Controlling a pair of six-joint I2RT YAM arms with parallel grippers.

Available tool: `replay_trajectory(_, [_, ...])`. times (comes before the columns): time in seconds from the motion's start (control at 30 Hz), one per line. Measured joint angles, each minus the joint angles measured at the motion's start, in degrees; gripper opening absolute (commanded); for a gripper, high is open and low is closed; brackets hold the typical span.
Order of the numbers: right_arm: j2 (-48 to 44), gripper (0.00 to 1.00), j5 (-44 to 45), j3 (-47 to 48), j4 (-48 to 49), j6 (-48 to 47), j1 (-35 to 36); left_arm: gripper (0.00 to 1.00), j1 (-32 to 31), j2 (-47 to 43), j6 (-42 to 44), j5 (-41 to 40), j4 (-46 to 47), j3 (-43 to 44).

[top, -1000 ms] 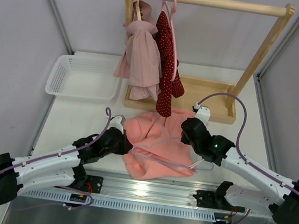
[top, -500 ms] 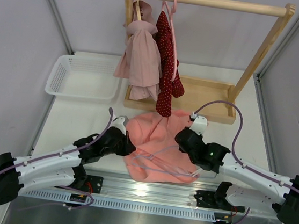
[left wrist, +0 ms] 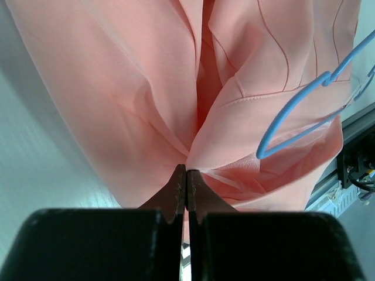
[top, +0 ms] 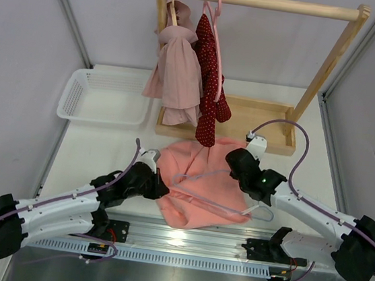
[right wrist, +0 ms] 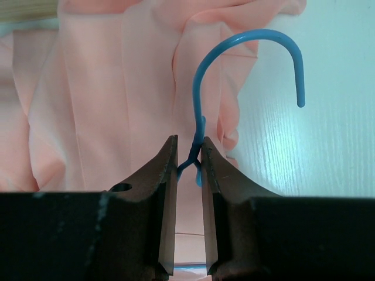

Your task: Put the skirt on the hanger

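The salmon-pink skirt (top: 205,163) lies crumpled on the white table in front of the rack. The light-blue wire hanger (top: 200,174) lies across it, with its hook (top: 265,214) off the skirt's right edge. My right gripper (top: 252,197) is shut on the hanger's twisted neck (right wrist: 196,155), and the hook (right wrist: 252,36) curves away beyond the fingertips. My left gripper (top: 161,190) is at the skirt's left edge, shut on a fold of the fabric (left wrist: 193,161). The left wrist view also shows the skirt (left wrist: 117,88) and part of the hanger (left wrist: 293,105).
Behind the skirt stands a wooden rack (top: 257,1) on a wooden base tray (top: 259,138). It carries a pale pink garment (top: 178,72), a dark red dotted garment (top: 207,88) and a pink plastic hanger (top: 218,22). A white basket (top: 104,97) sits back left. The arms' rail (top: 190,239) runs along the near edge.
The right gripper dipped left and nearer with the hanger, then came back right; the hook now lies further right. The left gripper edged nearer, still pinching the skirt.
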Motion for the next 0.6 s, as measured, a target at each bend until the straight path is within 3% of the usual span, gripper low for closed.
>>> replay_trajectory(0.03, [0.1,0.04,-0.1,0.0,0.5,-0.2,0.0,0.0,0.0,0.1,0.0,0.0,0.0,0.0])
replay_trajectory(0.13, [0.2,0.25,-0.9,-0.6,2.1,-0.4,0.2,0.0,0.0,1.4,0.0,0.1,0.0,0.3])
replay_trajectory(0.43, [-2.4,0.69,-4.9,-3.6,2.4,0.9,2.0,0.0,0.0,6.0,0.0,0.1,0.5,1.5])
replay_trajectory(0.5, [-3.4,0.7,-6.0,-3.6,1.9,1.1,2.1,0.0,0.0,6.2,0.0,0.1,0.7,1.6])
replay_trajectory(0.6, [-5.7,0.56,-7.4,-3.7,0.6,1.7,2.2,0.0,0.0,6.6,0.0,0.1,0.9,1.7])
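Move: My right hand still holds the blue hanger by its neck over the skirt. The middle of the skirt is about 7 cm back, 9 cm to the left and 6 cm below; the rack base's middle is some 17 cm ahead and 3 cm right. My left fingers are shut at the skirt's edge, with its middle roughly 11 cm to their right and 2 cm ahead. The hanger's left end is only 2 cm ahead and 2 cm right of them. I bring the hanger left and back over the skirt with my right hand, dipping about 1 cm, and open the fingers wide to let go of its neck. The open hand goes on drawing back and left, about 3 cm in all, rising slightly and rolling its left side up a little. My left hand, kept shut on the skirt's edge, sinks about 1.5 cm. ##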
